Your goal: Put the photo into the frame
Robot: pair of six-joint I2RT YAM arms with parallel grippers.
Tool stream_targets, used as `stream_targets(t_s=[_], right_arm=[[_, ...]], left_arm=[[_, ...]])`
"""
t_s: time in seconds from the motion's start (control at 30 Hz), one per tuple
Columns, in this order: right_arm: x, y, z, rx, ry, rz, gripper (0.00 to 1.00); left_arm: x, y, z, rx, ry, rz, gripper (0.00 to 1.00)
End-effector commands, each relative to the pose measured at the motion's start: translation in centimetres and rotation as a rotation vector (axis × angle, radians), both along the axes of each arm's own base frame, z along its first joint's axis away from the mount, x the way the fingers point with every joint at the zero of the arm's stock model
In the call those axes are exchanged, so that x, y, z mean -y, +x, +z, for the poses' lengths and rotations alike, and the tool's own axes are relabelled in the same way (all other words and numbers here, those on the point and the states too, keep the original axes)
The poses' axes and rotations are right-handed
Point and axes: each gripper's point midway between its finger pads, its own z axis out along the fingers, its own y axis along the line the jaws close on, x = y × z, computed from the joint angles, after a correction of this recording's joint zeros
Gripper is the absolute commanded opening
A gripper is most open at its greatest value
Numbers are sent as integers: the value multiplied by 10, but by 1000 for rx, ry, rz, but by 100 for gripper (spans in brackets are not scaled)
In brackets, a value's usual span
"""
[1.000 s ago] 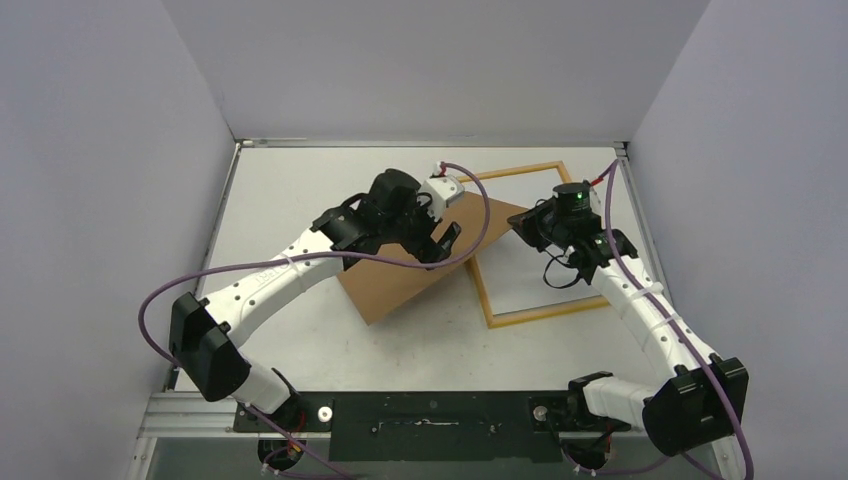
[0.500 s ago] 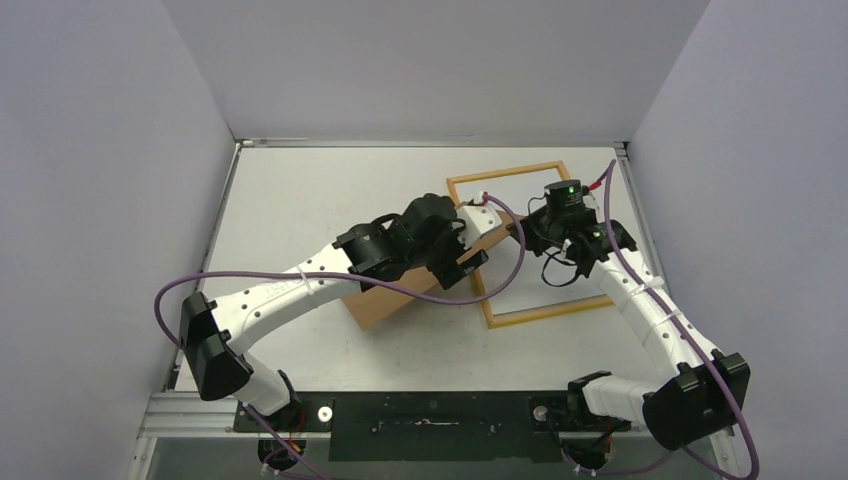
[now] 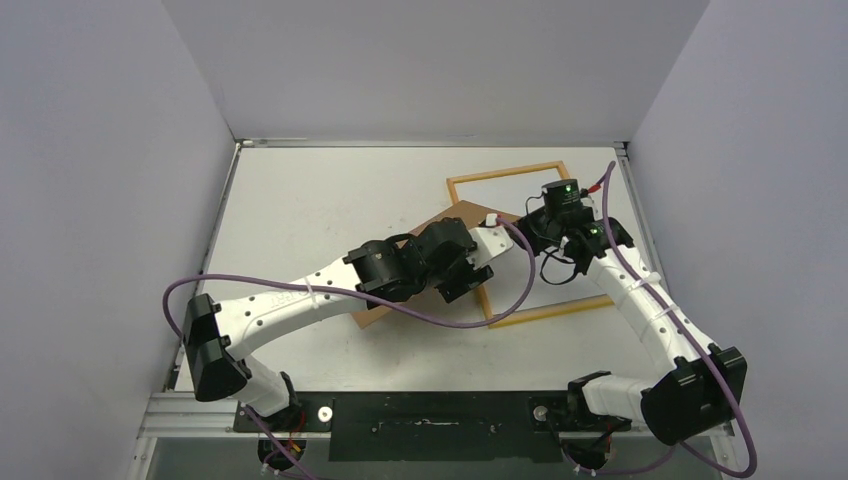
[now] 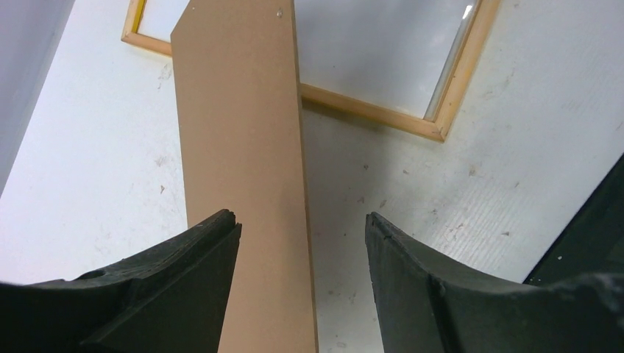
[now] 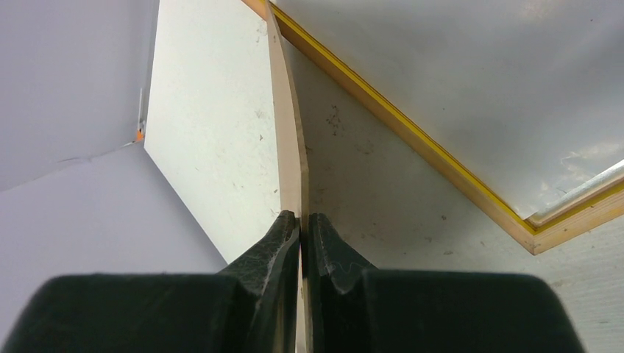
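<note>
The frame (image 3: 503, 177) lies at the back right of the table, wood-coloured side up, and its yellow front shows along the edge (image 5: 412, 136) in the right wrist view. A plain brown backing board (image 3: 462, 215) leans across the frame's left side. My right gripper (image 5: 303, 217) is shut on the board's thin edge (image 5: 288, 132), and it sits at the board's right corner (image 3: 528, 222). My left gripper (image 4: 302, 224) is open above the board (image 4: 243, 132), whose right edge runs between the fingers without touching either. The photo is hidden.
A clear sheet (image 5: 581, 187) rests inside the frame (image 4: 368, 110), with its edge (image 4: 450, 66) near the frame's front rail. Grey walls close in the table (image 3: 300, 210) on three sides. My left arm (image 3: 300, 295) stretches diagonally across the table's middle.
My left arm has swung toward the table's front and a little right, over the board. Its jaws have narrowed. The board has tilted, and more of the frame's far left corner shows.
</note>
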Motion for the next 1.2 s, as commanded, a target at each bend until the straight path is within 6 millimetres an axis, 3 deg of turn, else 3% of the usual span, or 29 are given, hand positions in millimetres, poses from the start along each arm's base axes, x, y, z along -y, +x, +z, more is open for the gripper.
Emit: stream_targets(t_s=[0.0,0.27,0.5,0.67,0.7,0.77,0.9,0.97,1.03,1.17], right_arm=[[-4,1,5,-16,7,-2,0],[-11,-3,10,-18,59,4,0],[-14,-3,12,-18,89,4,0],[-17,-3,11,-13,114,3,0],[-18,-4,12,-10,121,2,0],[-18,-3,14,1,131,-3,9],[-18,4,32,76,147,1,49],[-16,10,44,122,151,6,63],[-13,14,54,158,146,12,73],[-6,24,85,279,135,37,80]], left_arm=[[-10,9,-5,36,38,74,61],[-21,24,-34,89,160,130,52],[-21,27,-35,104,219,101,27],[-21,27,-33,103,245,89,0],[-22,27,-32,103,248,87,0],[-23,27,-30,108,252,87,0],[-25,28,-23,118,253,84,0],[-27,30,-20,129,258,91,0],[-30,34,-17,132,260,102,0],[-39,45,-3,133,224,141,0]])
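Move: Just under the left hand's half-open fingers lies the near long edge of the brown board: its grip spot is some 3 cm ahead, 3 cm to the left and 5 cm down. The right gripper, pinching the board's right end, is about 7 cm ahead, 9 cm to the right and 3 cm lower. The frame's middle is roughly 12 cm ahead, 15 cm right, 20 cm below. From the right hand that grip spot lies about 4 cm back, 12 cm left and 2 cm lower. Sinking about 5 cm while easing forward and left, the left hand rolls its left side up nearly 20 degrees, brings the board's near edge between its fingers and shuts on it, then rises 2–3 cm, still drifting forward-left. Only after that pinch does the right hand open wide, letting go of the board's right end as it lifts some 2 cm. ##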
